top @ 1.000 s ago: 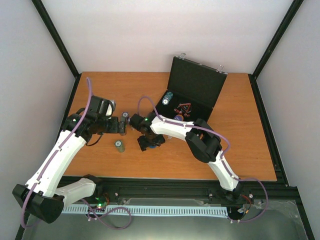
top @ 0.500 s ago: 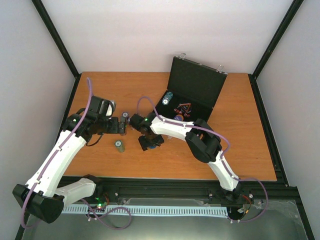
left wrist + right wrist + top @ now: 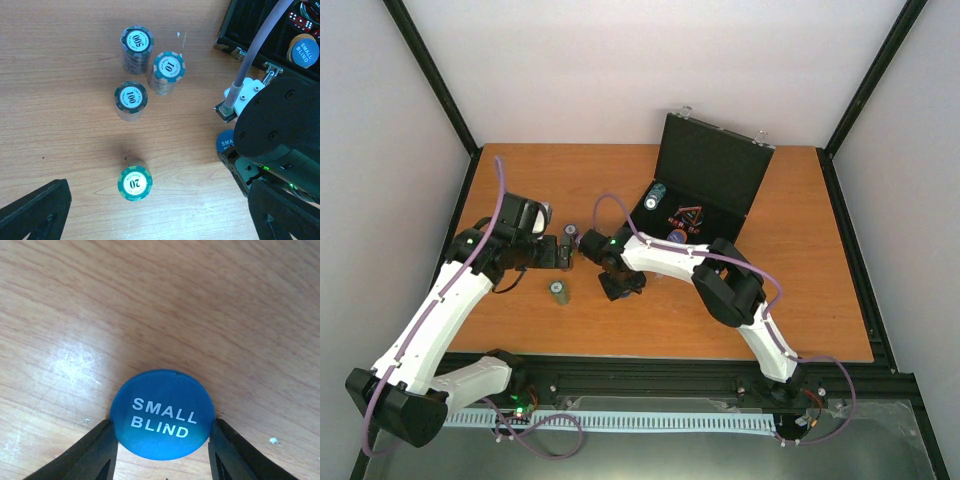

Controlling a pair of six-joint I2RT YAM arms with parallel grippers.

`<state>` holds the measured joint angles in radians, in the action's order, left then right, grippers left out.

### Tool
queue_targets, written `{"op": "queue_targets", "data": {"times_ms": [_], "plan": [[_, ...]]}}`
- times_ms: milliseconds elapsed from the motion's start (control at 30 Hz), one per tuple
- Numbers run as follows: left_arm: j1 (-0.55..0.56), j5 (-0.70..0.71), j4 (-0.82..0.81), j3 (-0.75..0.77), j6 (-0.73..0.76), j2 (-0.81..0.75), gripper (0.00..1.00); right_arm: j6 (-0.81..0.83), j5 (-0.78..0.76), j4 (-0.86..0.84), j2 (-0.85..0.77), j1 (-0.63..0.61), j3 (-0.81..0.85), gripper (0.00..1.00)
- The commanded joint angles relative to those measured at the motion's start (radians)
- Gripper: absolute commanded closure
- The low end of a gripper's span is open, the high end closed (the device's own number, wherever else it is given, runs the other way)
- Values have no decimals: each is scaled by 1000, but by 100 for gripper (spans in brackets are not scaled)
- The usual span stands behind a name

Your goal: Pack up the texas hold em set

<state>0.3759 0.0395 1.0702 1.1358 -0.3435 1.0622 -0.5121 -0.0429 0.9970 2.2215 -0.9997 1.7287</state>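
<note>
The black case [image 3: 712, 172] of the texas hold em set lies open at the back with its lid upright. A chip stack [image 3: 655, 196] and a red-black triangle [image 3: 686, 214] sit inside it. My right gripper [image 3: 162, 429] points down at the table, its fingers touching both edges of a blue SMALL BLIND disc [image 3: 162, 412]. Under my open left gripper [image 3: 155, 220] stands a "20" chip stack [image 3: 135, 182]. Beyond it are the "100" [image 3: 131, 97], "10" [image 3: 168, 67] and "500" [image 3: 136, 42] stacks.
A second blue disc [image 3: 305, 52] and red dice [image 3: 302, 21] lie in the case near its silver clasp [image 3: 270, 74]. The right arm's wrist [image 3: 280, 130] sits close to my left gripper. Black frame posts [image 3: 438, 75] border the wooden table [image 3: 800, 290].
My right gripper's jaws have narrowed onto the blue disc. The left arm has barely moved.
</note>
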Motion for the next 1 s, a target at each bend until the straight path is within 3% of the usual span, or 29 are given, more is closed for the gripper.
{"op": "queue_targets", "data": {"times_ms": [0, 467, 967], "plan": [[-1, -4, -3, 6, 2, -18, 0, -2, -78, 49, -4, 0, -29, 50], [0, -15, -4, -1, 0, -24, 0, -25, -160, 118, -122, 42, 29, 49], [-2, -17, -13, -4, 3, -9, 0, 41, -268, 101, -169, 246, 34, 48]]}}
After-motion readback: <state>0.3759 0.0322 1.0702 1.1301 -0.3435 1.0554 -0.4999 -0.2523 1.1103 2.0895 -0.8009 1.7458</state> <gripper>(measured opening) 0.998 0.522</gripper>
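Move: The small blind button is already between my right fingers. It belongs with the button stack in the case, about 13 cm ahead, 13 cm to my right and some 2 cm higher. The case handle lies roughly 6 cm ahead and 9 cm right, the dice about 17 ahead and 16 right, the chip stack in the case about 22 ahead and 8 right. From my left hand, the button stack is about 14 cm ahead, 23 right and 19 below. Keeping the small blind button pinched, I ease my right hand a couple of centimetres to the right, low over the table. Then I lift about 6 cm and swing faster, forward and right, some 12 cm in all across the table, to over the handle at the case's near edge. Meanwhile my fingertips tip about 10 degrees forward and my wrist turns as much clockwise. ##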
